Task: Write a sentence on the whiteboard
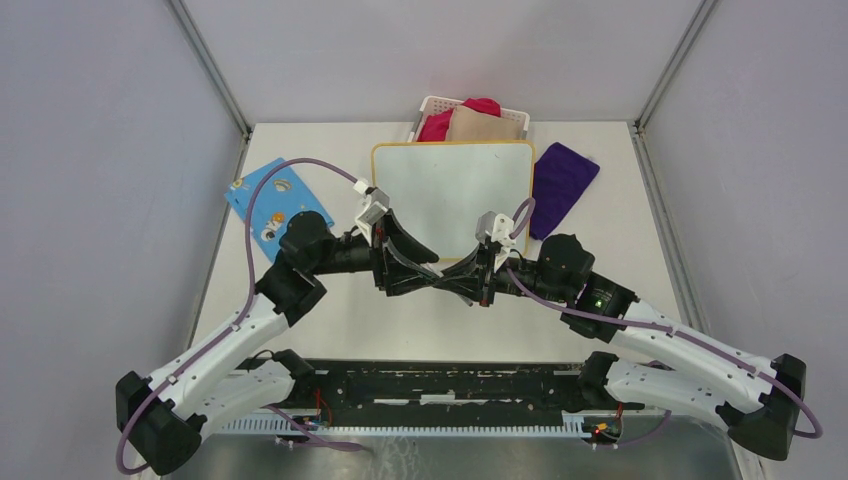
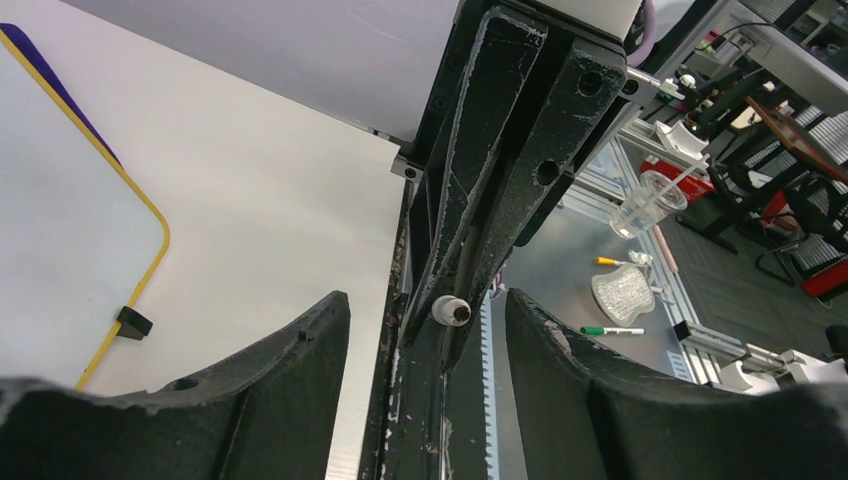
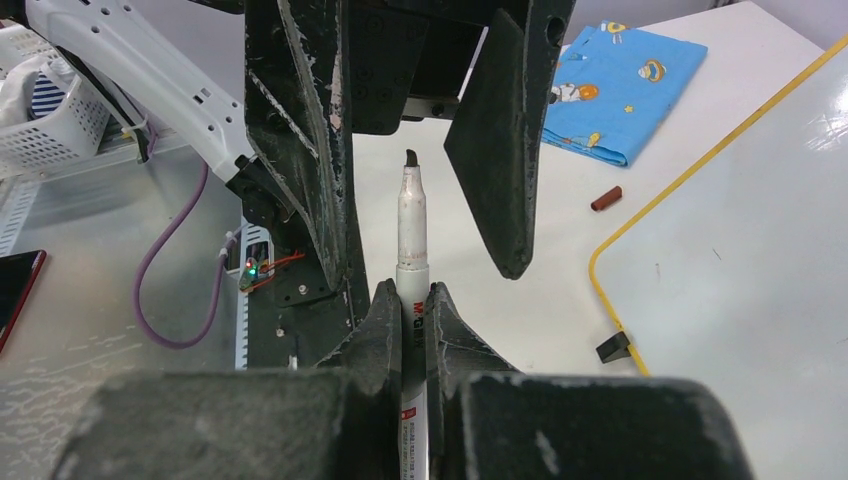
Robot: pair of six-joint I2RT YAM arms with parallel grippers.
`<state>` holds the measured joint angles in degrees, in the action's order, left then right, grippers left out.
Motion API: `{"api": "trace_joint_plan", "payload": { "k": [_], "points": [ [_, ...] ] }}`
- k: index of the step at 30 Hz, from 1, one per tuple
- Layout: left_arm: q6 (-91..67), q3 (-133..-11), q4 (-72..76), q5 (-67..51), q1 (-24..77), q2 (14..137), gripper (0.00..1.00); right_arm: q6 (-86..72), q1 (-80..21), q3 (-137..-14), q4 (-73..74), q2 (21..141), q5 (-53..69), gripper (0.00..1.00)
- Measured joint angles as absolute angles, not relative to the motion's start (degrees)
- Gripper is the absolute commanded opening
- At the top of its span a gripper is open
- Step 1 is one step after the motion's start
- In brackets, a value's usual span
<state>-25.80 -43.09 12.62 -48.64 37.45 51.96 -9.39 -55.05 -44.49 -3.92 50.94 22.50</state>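
Observation:
The whiteboard (image 1: 452, 185), yellow-rimmed and lying flat at mid-table, has a blank face; no sentence shows on it. Its corner also appears in the left wrist view (image 2: 60, 200) and the right wrist view (image 3: 750, 250). In front of the board my two grippers meet tip to tip. My right gripper (image 3: 408, 292) is shut on a white marker (image 3: 412, 220), whose uncapped dark tip points at the left arm. My left gripper (image 2: 428, 335) stands open, its fingers (image 3: 500, 150) on either side of the marker's tip (image 2: 450, 311) without touching it.
A blue patterned cloth (image 1: 275, 200) lies at the left, with a small red cap (image 3: 605, 198) between it and the whiteboard. A purple cloth (image 1: 560, 185) lies right of the whiteboard. A white basket (image 1: 432, 104) of cloths stands behind it. The black rail (image 1: 440, 385) runs along the near edge.

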Motion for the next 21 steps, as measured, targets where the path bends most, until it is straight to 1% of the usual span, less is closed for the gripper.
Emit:
{"api": "trace_joint_plan", "payload": {
  "k": [5,8,16,18,21],
  "points": [
    [-26.2,-43.1,12.6,-48.7,38.0,52.0,0.5,-9.5,-55.0,-44.4,-4.2,50.9,22.6,0.0],
    [-26.3,-43.1,12.7,-48.8,38.2,52.0,0.47,-9.6,-55.0,-44.4,-4.2,50.9,22.7,0.0],
    [-26.3,-43.5,13.0,-48.8,38.5,52.0,0.47,-9.8,-55.0,-44.2,-4.3,50.9,23.0,0.0],
    [-26.3,-43.7,13.2,-48.8,38.7,52.0,0.44,-9.8,-55.0,-44.2,-4.3,50.9,23.0,0.0],
    [-26.4,-43.8,13.4,-48.8,38.8,51.9,0.37,-9.8,-55.0,-44.2,-4.3,50.9,23.1,0.0]
  ]
}}
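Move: The marker is pinched in the right fingertips, its middle about at that hand's own point. From the open left hand, the marker's middle lies roughly 3 cm to the right and 2 cm back, about level, with its bare tip between the left fingers. The whiteboard's middle is some 25 cm ahead of the left hand, 6 cm right and 27 cm below; the black clip on its near edge is 10 cm ahead, 3 cm left and as far below. Left fingers close partway around the marker's tip, easing about 1 cm back and up; right keeps its grip. ##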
